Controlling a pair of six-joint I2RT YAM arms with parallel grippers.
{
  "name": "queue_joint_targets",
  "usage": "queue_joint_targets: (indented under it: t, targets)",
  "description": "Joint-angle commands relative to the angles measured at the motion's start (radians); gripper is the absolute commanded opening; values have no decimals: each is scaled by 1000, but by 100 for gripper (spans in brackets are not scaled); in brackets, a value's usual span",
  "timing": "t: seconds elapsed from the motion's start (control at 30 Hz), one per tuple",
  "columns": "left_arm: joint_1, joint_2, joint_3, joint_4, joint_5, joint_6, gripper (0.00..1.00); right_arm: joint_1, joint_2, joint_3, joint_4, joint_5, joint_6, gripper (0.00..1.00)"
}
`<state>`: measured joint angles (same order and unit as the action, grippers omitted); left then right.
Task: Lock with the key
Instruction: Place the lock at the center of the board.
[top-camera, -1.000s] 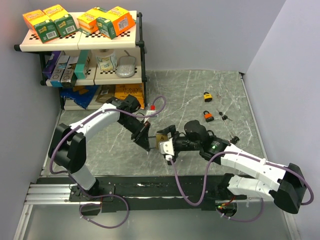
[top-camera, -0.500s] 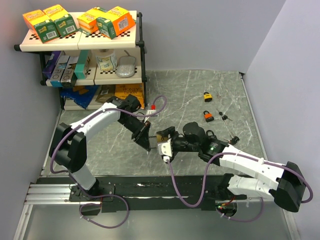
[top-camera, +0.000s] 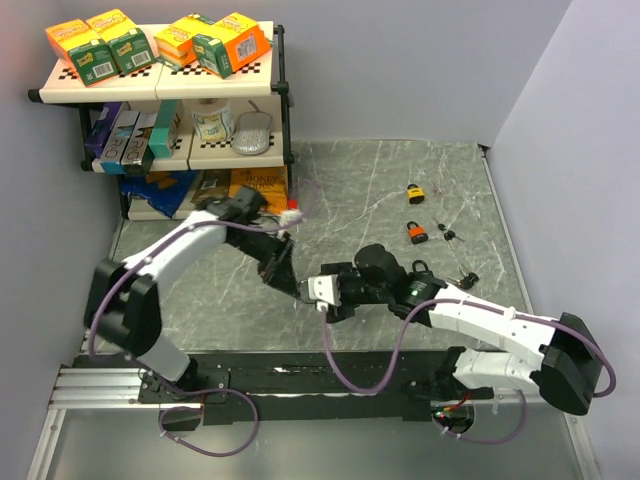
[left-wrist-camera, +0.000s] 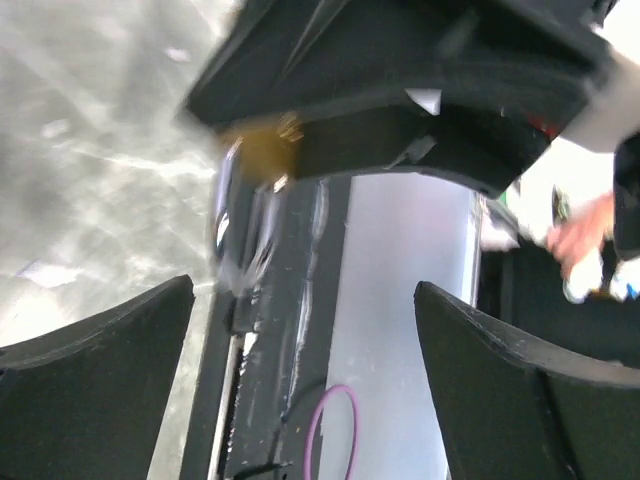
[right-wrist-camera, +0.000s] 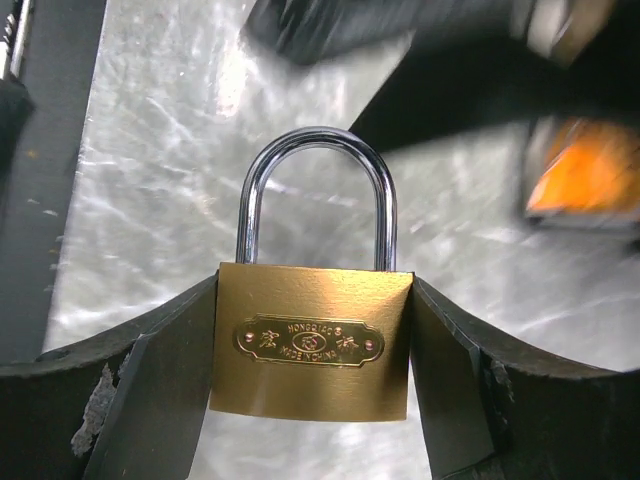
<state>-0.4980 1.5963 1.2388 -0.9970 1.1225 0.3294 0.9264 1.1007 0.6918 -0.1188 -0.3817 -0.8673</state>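
Observation:
A brass padlock (right-wrist-camera: 312, 345) with a steel shackle stands upright in the right wrist view. My right gripper (right-wrist-camera: 312, 300) is shut on it, one finger pressed against each side of the brass body, and both shackle legs run down into the body. In the top view my right gripper (top-camera: 322, 290) holds it above the mid-table. My left gripper (top-camera: 288, 270) sits just to its left, tips pointing at it. In the left wrist view my left gripper (left-wrist-camera: 305, 300) is open with nothing between its fingers. Ahead of it is a blurred brass and silver shape (left-wrist-camera: 255, 170). I cannot pick out the key.
A shelf rack (top-camera: 160, 90) with cartons and boxes stands at the back left. Two small padlocks, one yellow and one orange, and loose small keys (top-camera: 450, 236) (top-camera: 467, 279) lie on the marble table (top-camera: 380, 170) at the right. Purple cables loop near the arm bases.
My left gripper has opened but barely moved. My right gripper has come down a little and closed on the padlock.

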Motion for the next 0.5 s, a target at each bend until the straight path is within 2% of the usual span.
queue_joint_targets:
  t: [0.0, 0.03, 0.07, 0.13, 0.23, 0.33, 0.47]
  targets:
    - [165, -179, -100, 290, -10, -208, 96, -29, 30, 138, 1, 61, 301, 23]
    - [243, -208, -142, 349, -24, -301, 96, -38, 53, 146, -10, 88, 357, 20]
    - [278, -258, -160, 398, -39, -361, 96, -49, 65, 153, -25, 107, 455, 19]
    - [367, -303, -196, 517, -104, -465, 96, -70, 102, 170, -39, 142, 545, 18]
    - [438, -370, -223, 613, -177, -583, 96, -99, 152, 198, -56, 211, 686, 18]
    - [481, -420, -242, 618, -210, -653, 96, -145, 221, 224, -59, 239, 824, 18]
    - [496, -453, -263, 563, -211, -633, 96, -188, 321, 270, -61, 254, 1009, 18]
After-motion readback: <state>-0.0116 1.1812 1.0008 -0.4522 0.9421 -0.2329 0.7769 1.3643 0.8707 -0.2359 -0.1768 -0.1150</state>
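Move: The brass lock is already in the right fingers; the board's center lies about 8 cm ahead of the right hand, 2 cm to its right and some 14 cm below. The black lock lies about 5 cm ahead and 22 cm right of that hand, the orange lock about 12 cm ahead and 21 cm right. From the left hand, the brass lock is some 5 cm to the right, about 1 cm ahead and 2 cm lower, the board's center about 10 cm ahead, 2 cm right and 17 cm down. The brass lock, still pinched in the right fingers, is carried about 6 cm forward, sinking some 4 cm and drifting right towards the board's center, while the right wrist swings clockwise and tips its fingers further down. The left hand, already open, draws off forward and left and rises, turning roughly 45 degrees counter-clockwise with its fingers kept wide. ##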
